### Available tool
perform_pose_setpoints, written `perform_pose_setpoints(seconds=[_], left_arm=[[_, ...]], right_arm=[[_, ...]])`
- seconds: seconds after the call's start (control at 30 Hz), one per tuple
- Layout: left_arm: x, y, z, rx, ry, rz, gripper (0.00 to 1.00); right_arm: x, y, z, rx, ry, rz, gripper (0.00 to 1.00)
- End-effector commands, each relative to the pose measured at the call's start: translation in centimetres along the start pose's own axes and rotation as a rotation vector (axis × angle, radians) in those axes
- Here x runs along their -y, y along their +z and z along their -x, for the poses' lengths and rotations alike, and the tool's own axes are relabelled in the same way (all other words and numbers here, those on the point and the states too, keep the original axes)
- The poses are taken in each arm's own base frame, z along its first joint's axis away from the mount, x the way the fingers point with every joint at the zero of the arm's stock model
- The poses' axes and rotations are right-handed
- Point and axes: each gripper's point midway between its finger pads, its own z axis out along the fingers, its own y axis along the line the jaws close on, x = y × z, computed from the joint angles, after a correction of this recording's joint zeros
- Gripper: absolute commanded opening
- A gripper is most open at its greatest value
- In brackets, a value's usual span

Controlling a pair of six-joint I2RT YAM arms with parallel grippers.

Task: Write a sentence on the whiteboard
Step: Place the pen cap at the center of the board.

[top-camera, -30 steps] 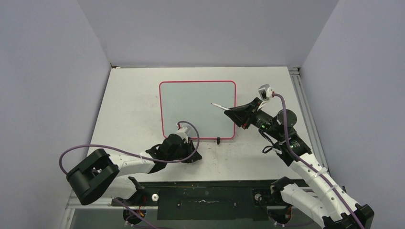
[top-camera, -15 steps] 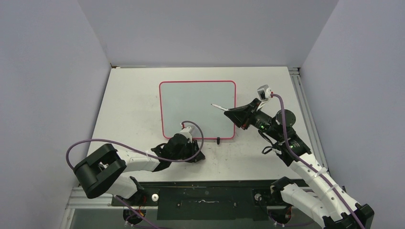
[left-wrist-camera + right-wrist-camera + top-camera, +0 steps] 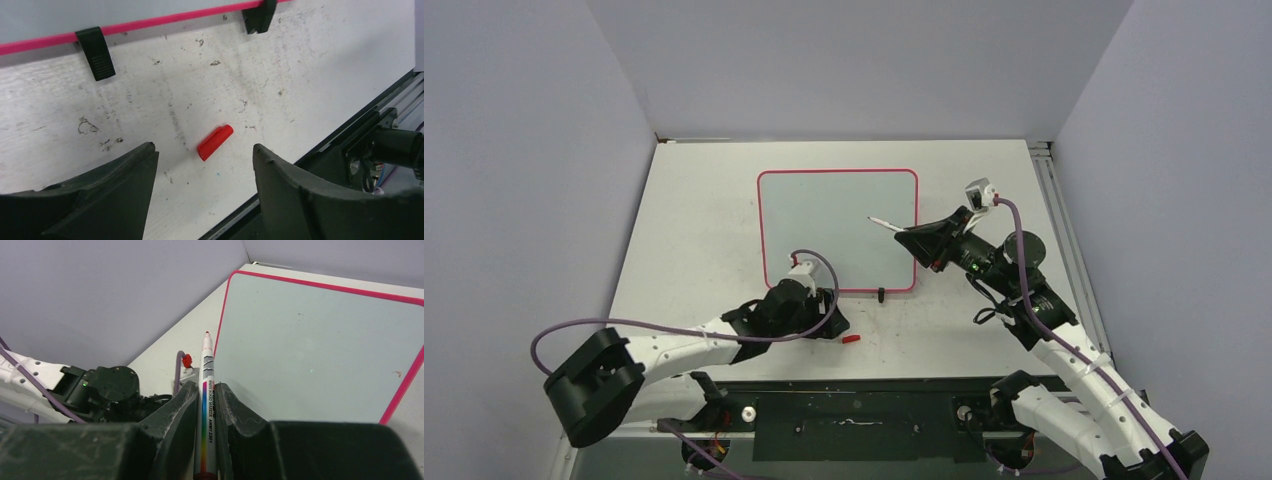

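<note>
The whiteboard point(image 3: 837, 230) lies flat mid-table, pink-framed, its glossy face point(image 3: 320, 350) blank; no sentence shows on it. My right gripper point(image 3: 914, 238) hovers at the board's right edge, shut on a whiteboard marker point(image 3: 886, 223) whose uncapped tip points out over the board. In the right wrist view the marker point(image 3: 206, 360) runs up between my gripper's point(image 3: 206, 386) two fingers. My left gripper point(image 3: 836, 330) sits just in front of the board's near edge point(image 3: 150, 23), open and empty. A small red marker cap point(image 3: 215, 142) lies on the table point(image 3: 851, 339) beyond its fingertips point(image 3: 145, 155).
Two black feet point(image 3: 97, 47) point(image 3: 257, 17) stick out under the board's near edge. The table's front edge with a dark rail point(image 3: 854, 410) runs close in front of the left gripper. Grey walls close in the left, back and right; a metal rail point(image 3: 1056, 215) lines the table's right side.
My left gripper has opened and the red cap now lies free on the table beside it. The left arm's elbow has swung left. The right arm and marker have not moved.
</note>
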Motion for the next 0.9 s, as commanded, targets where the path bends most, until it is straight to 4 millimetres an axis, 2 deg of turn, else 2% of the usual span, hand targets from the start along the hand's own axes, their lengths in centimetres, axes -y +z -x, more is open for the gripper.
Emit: perform_pose_setpoints(seconds=[0.0, 0.13, 0.2, 0.33, 0.43, 0.6, 0.63, 0.87], left_arm=[[0.7, -3.9, 4.0, 0.084, 0.029, 0.063, 0.72], [1.4, -7.6, 7.1, 0.096, 0.030, 0.026, 0.80], [0.7, -9.4, 8.8, 0.091, 0.042, 0.036, 0.82], [-0.4, -12.2, 13.8, 0.137, 0.095, 0.024, 0.84], [-2.1, -13.7, 18.4, 0.207, 0.120, 0.018, 0.84], [-4.1, -14.1, 23.9, 0.330, 0.118, -0.105, 0.84], [-5.1, -14.3, 25.0, 0.359, 0.103, -0.103, 0.84], [-5.6, -13.5, 29.2, 0.424, 0.186, -0.243, 0.84]], right_arm=[[-1.0, -0.3, 1.5, 0.060, -0.039, 0.027, 0.08], [-2.2, -0.3, 2.4, 0.089, -0.023, 0.080, 0.09], [-2.2, -0.3, 2.5, 0.091, -0.022, 0.080, 0.08], [-1.8, -0.3, 2.4, 0.095, -0.023, 0.057, 0.08], [-1.8, -0.2, 2.4, 0.088, -0.022, 0.055, 0.09], [-2.1, 0.0, 2.5, 0.089, -0.020, 0.075, 0.09], [-2.2, 0.1, 2.5, 0.089, -0.017, 0.083, 0.09], [-2.7, 1.3, 1.8, 0.054, -0.010, 0.133, 0.09]])
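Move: The left hand, empty and already parting from the released red pen cap, has the cap about 2 cm to its right, 1 cm back and 3 cm below. The whiteboard's middle lies some 20 cm ahead of this hand, about 1 cm left and 5 cm higher; the board's left foot is about 9 cm ahead and 5 cm left, 2 cm down. From the right hand, still holding the marker, the board's middle is roughly 14 cm ahead, 10 cm left and 22 cm below. Rising quickly at first, then sweeping forward and to the left, the left hand leaves the pen cap and levels off above the whiteboard's left edge, about 17 cm up, 17 cm forward and 17 cm left in all. The already parted fingers open wider and tip up by some 15 degrees, touching nothing. ##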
